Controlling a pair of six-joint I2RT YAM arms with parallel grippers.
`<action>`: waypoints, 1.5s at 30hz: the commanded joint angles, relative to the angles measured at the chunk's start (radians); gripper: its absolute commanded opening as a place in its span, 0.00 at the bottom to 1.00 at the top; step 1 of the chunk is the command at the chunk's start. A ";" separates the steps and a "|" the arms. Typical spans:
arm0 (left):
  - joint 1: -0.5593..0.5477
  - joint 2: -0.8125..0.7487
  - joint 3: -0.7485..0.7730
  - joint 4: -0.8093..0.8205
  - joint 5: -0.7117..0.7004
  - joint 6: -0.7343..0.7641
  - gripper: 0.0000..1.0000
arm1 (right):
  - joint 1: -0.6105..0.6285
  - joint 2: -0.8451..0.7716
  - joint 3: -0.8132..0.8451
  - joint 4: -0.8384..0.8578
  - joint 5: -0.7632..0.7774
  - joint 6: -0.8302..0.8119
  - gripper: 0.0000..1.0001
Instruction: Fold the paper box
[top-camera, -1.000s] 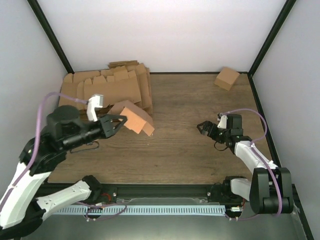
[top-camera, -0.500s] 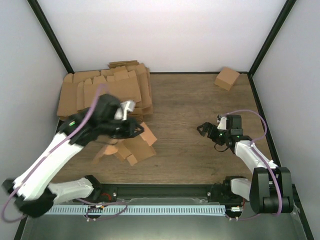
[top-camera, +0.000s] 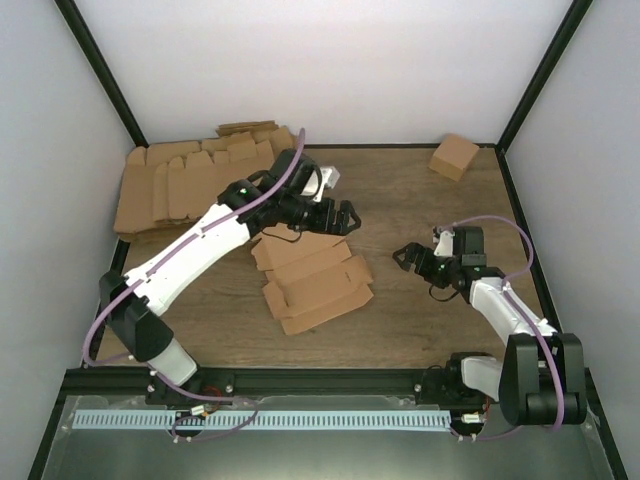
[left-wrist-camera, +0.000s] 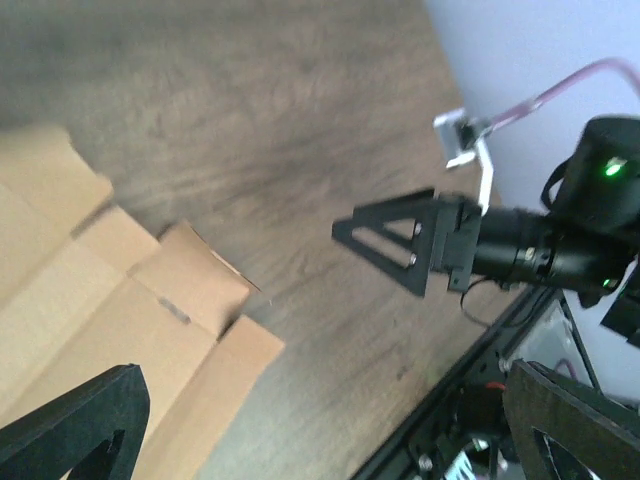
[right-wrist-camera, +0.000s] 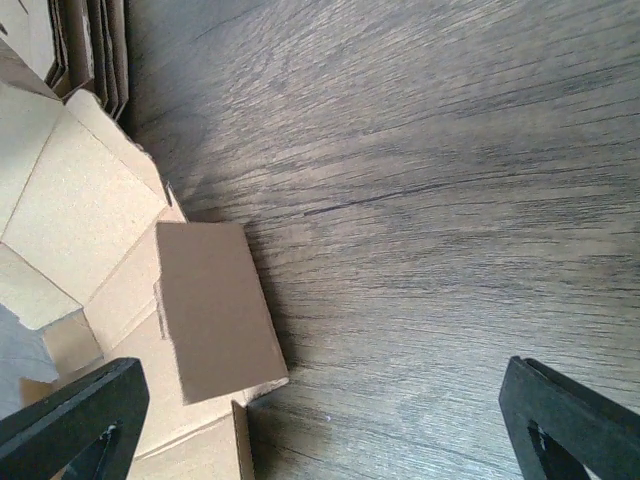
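Observation:
The paper box (top-camera: 315, 282) is a flat brown blank with notched flaps, lying on the table's middle with nothing holding it. My left gripper (top-camera: 337, 220) hovers open just beyond its far edge, empty. In the left wrist view the paper box (left-wrist-camera: 110, 330) fills the lower left, and the left gripper (left-wrist-camera: 320, 405) spans bare wood. My right gripper (top-camera: 410, 256) stands open to the right of the blank, apart from it. In the right wrist view a flap of the paper box (right-wrist-camera: 215, 310) lies at the left, and the right gripper (right-wrist-camera: 320, 405) is over wood.
A thick pile of brown blanks (top-camera: 190, 180) lies at the back left. A small cube-like carton (top-camera: 454, 156) sits in the back right corner. Black frame posts and white walls close in the table. The right gripper (left-wrist-camera: 410, 240) shows in the left wrist view.
My left arm swung right from the pile toward the table's middle carrying the blank, then opened; the blank now lies flat and free. The right arm barely moved.

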 joint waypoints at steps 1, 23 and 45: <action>0.014 -0.086 0.053 0.103 -0.104 0.061 1.00 | 0.006 0.032 0.063 -0.010 -0.034 0.000 1.00; 0.166 -0.583 -0.377 0.011 -0.404 0.010 1.00 | 0.006 0.016 0.153 0.019 -0.148 0.014 1.00; 0.263 -0.743 -0.693 0.144 -0.146 -0.011 1.00 | 0.200 -0.030 0.231 0.037 0.072 -0.020 1.00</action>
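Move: The paper box lies unfolded on the table, its middle some 26 cm below the left gripper, about 8 cm to its left and 1 cm ahead. From the left gripper, the cardboard stack is roughly 23 cm ahead and 35 cm left. For the right gripper, the paper box's middle is about 22 cm left, level fore and aft, and 9 cm down; the small box sits some 30 cm ahead and 17 cm right. Swing the empty left gripper up some 13 cm, then left and back down, travelling about 18 cm leftward high over the paper box to above its left edge, fingers still wide open, turning some 25 degrees counter-clockwise with its tips raised a little. Meanwhile lift the open right gripper about 8 cm and bring it some 6 cm left, tips tilting slightly up, touching nothing. ##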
